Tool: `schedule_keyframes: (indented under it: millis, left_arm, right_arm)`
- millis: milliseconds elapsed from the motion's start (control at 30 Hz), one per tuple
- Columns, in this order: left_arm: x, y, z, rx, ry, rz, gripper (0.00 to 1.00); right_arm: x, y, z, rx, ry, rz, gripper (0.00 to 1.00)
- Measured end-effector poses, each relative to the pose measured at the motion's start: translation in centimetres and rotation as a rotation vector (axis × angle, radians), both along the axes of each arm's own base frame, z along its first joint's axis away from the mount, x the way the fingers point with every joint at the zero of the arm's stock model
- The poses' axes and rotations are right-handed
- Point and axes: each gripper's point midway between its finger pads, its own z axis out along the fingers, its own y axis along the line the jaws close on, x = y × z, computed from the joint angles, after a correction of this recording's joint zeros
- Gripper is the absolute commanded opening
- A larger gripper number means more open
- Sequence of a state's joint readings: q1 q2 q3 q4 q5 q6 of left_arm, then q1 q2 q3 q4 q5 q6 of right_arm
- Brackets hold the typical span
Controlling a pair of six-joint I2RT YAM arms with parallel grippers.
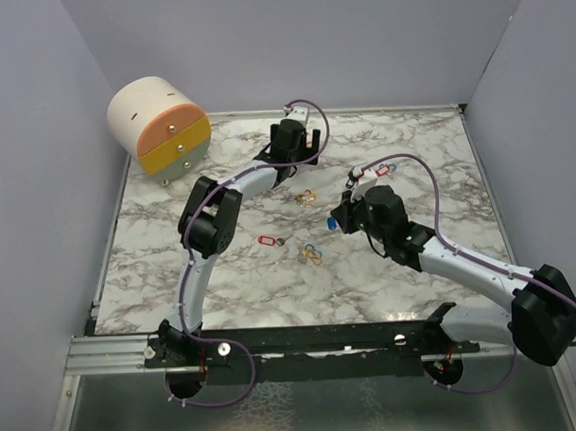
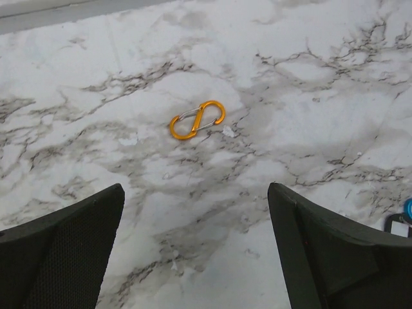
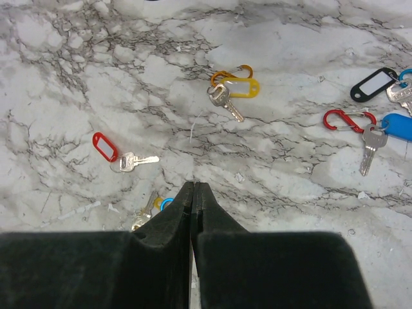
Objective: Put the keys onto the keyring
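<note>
My left gripper (image 2: 195,193) hangs open over bare marble at the table's far middle (image 1: 304,137), with an orange S-shaped keyring clip (image 2: 197,120) lying just ahead of its fingers. My right gripper (image 3: 193,185) is shut on a thing with a blue tag, up over the table's middle (image 1: 343,214). Around it lie the keys: a red-tagged key (image 3: 106,147) to its left, a yellow-tagged key (image 3: 239,87) on an orange clip ahead, and a key (image 3: 369,147) with a blue tag (image 3: 396,127) on a red clip (image 3: 347,120) at the right. A blue ring (image 3: 166,203) and another key peek out beside the left finger.
A black tag (image 3: 373,84) lies beyond the red clip. A round cream, orange and yellow drawer box (image 1: 160,125) stands at the back left corner. Grey walls close the table on three sides. A black rail (image 1: 302,340) runs along the near edge.
</note>
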State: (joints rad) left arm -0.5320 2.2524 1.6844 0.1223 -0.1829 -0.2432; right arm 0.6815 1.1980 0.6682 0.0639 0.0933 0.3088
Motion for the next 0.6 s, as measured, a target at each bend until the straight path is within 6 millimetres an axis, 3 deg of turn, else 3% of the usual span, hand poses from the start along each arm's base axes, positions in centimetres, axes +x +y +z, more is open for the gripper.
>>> schedule_keyframes:
  millis: [333,600]
  left_arm:
    - [4.8,-3.3,0.2,-0.006,-0.092,-0.061,0.96]
    - [5.6,-3.1,-2.1,0.044,-0.079,-0.055,0.97]
  right_arm:
    - [-0.2,-0.1,0.2,0.001,-0.004,0.002,0.01]
    - [-0.2,-0.2,0.2,-0.001,-0.008,0.003,0.01]
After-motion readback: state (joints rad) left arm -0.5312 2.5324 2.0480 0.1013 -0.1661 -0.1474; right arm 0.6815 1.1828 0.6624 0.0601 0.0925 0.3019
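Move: The orange carabiner lies about 7 cm ahead of the left hand's open fingers, 2 cm to their right and 8 cm below. Of its neighbours, the yellow tag bundle sits roughly 10 cm back and 2 cm right of that hand, and the black tag with the blue ring some 7 cm back and 15 cm right. From the shut right hand the orange carabiner is about 32 cm ahead, 7 cm left and 13 cm below. Forward and to the right, the left hand glides on about 5 cm out and 3 cm across towards the orange carabiner, nearly level at first, then stops reaching and starts to sink about 2 cm over it. The fingertips tilt up some five degrees, the fingers stay wide open, and the hand is still above the table at the end. ##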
